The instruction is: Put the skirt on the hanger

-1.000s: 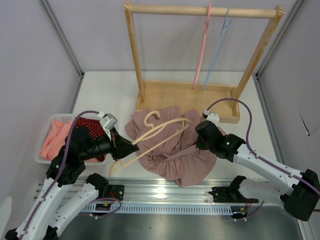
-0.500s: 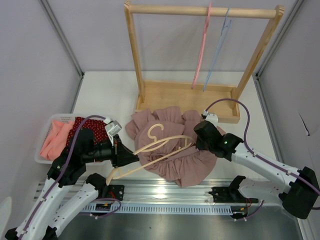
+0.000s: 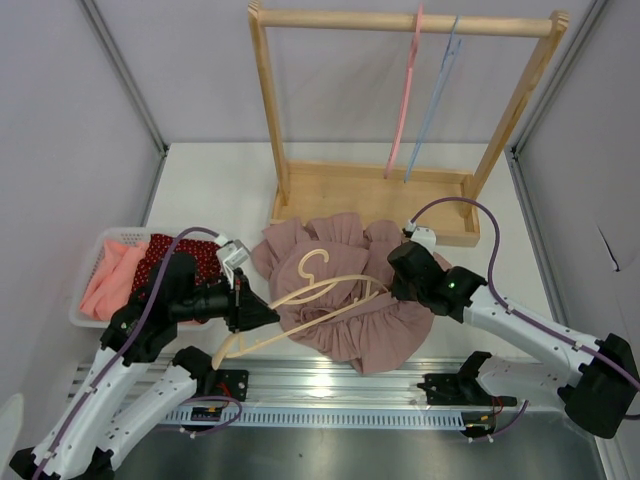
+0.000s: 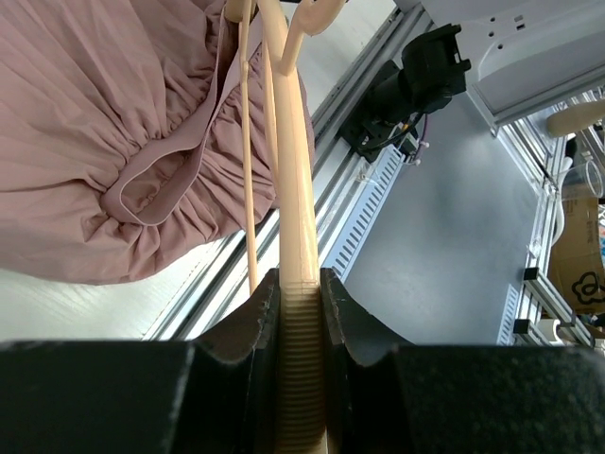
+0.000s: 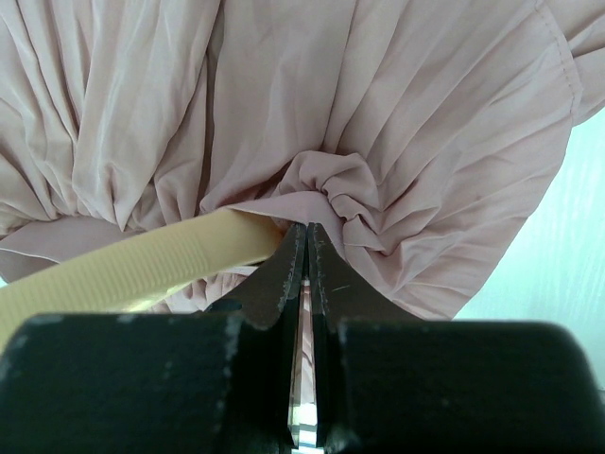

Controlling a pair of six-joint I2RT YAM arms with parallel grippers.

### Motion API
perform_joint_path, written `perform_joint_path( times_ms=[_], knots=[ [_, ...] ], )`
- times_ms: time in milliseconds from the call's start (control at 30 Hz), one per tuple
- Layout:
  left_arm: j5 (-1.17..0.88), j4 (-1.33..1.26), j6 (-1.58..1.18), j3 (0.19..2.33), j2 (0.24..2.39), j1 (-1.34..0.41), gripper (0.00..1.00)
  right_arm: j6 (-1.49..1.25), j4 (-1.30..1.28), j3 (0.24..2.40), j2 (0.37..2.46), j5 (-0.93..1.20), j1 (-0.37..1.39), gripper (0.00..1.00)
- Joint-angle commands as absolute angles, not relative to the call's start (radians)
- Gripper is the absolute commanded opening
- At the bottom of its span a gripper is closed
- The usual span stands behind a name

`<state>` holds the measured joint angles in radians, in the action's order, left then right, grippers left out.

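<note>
A dusty-pink pleated skirt (image 3: 350,300) lies bunched at the table's front centre. Over it runs a cream plastic hanger (image 3: 320,290), hook toward the rack. My left gripper (image 3: 258,314) is shut on the hanger's left arm; in the left wrist view the ribbed arm of the hanger (image 4: 295,236) runs straight out between the jaws, with the skirt (image 4: 104,123) to its left. My right gripper (image 3: 398,282) is shut on a fold of the skirt (image 5: 378,123) at the waistband, right beside the hanger's other arm (image 5: 142,270).
A wooden clothes rack (image 3: 400,110) stands at the back with a pink hanger (image 3: 405,90) and a blue hanger (image 3: 438,90) on its bar. A white basket (image 3: 95,250) at the left holds red and coral clothes. A metal rail (image 3: 330,385) runs along the front edge.
The skirt lies almost as it did before. My left gripper has moved a little down and toward the table's front edge with the hanger; the right gripper has barely moved.
</note>
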<state>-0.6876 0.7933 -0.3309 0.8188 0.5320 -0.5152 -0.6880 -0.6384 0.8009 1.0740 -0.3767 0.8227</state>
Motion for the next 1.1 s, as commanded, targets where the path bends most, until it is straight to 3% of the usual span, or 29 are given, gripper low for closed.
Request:
perform_joint_path(
  times_ms=[0, 600, 1067],
  knots=[
    [-0.681, 0.772, -0.314, 0.836, 0.551, -0.522, 0.00, -0.698, -0.647, 0.816, 1.043, -0.383, 0.825, 0.00],
    [-0.752, 0.664, -0.334, 0.831, 0.650, -0.535, 0.00, -0.690, -0.641, 0.816, 1.015, -0.362, 0.867, 0.00],
    [-0.672, 0.402, -0.437, 0.773, 0.784, -0.712, 0.00, -0.684, -0.681, 0.891, 1.014, -0.385, 0.884, 0.00]
  ],
)
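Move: The left hand holds the hanger; the skirt's waistband opening lies about 16 cm to its right, 7 cm ahead and 12 cm below. The red dotted cloth is some 17 cm to its left, 13 cm ahead and 18 cm below. For the right hand, which pinches the waistband edge, the opening is roughly 5 cm left and 2 cm back, with the hanger's far end about 2 cm left, level with the fingers. Left hand sinks slightly, then feeds the hanger about 5 cm right into the waistband the right keeps pinched, raising slightly. ##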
